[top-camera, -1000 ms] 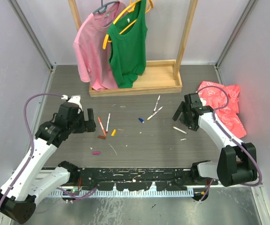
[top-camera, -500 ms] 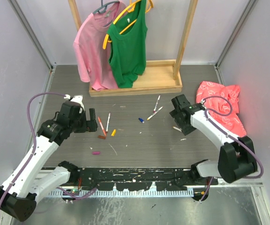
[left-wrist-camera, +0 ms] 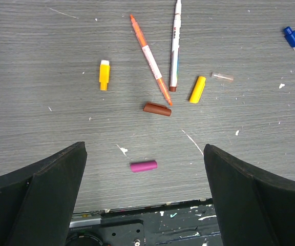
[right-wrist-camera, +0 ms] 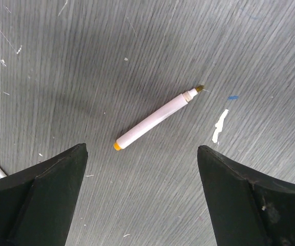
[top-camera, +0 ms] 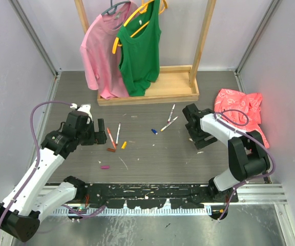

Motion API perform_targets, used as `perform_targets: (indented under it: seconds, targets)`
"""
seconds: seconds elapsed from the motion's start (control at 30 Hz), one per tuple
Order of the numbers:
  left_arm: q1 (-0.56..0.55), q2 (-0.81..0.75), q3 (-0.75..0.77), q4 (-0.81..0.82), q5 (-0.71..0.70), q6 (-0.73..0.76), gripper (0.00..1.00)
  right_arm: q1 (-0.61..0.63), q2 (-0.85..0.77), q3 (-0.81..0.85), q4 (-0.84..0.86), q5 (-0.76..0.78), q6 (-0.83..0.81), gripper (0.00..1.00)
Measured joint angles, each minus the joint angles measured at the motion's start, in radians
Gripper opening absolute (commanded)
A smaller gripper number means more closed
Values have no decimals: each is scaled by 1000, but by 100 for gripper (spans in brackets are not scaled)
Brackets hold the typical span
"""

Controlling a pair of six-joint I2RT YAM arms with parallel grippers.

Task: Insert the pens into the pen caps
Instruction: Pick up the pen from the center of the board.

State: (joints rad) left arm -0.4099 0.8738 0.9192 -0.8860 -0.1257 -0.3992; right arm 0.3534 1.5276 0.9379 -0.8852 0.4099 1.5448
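In the left wrist view an orange pen and a white pen lie side by side beyond my open left gripper. Around them lie pen caps: two yellow, brown, blue and magenta, the last one between the fingers' line. My right gripper hangs open just above a white pen with a yellow end. From above, the left gripper and right gripper show, with two more pens at mid-table.
A wooden clothes rack with a pink shirt and green top stands at the back. A red cloth lies at the right. A black rail runs along the near edge.
The right gripper has swung left and turned down over the pen at the right, which it now hides from above. The left arm has shifted only slightly.
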Motion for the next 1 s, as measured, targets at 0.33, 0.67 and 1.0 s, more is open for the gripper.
perform_targets:
  seconds: [0.33,0.67,1.0]
  targets:
    - [0,14,0,0,3,0,98,-4,25,-29,70,16,6,80]
    - [0,20,-1,2,4,0,98,-14,84,-27,104,23,-25,62]
    - [0,24,-1,6,4,0,98,-14,109,-9,105,47,-74,38]
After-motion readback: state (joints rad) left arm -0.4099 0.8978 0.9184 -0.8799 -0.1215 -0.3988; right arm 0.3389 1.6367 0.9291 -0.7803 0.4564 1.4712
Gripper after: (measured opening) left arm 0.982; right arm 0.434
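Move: The white pen lies on the table about 3 cm to the right of the open right gripper, 1 cm ahead and some 4 cm below it, its dark tip slanting away right and back. Of the crossed pens, the nearer is about 10 cm ahead and 10 cm left of the gripper, the farther 16 cm ahead and 9 cm left. The blue cap is roughly 6 cm ahead and 17 cm left. From the left gripper the white pen lies about 44 cm right, 3 cm ahead and 17 cm below. Lower the right gripper about 2.5 cm onto the white pen, easing it some 1.5 cm forward and slightly right as it sinks. Meanwhile bring the fingers from nearly wide open to under half open, so that the tips straddle the pen near its orange end and the finger on the robot's side begins to nudge the barrel. ##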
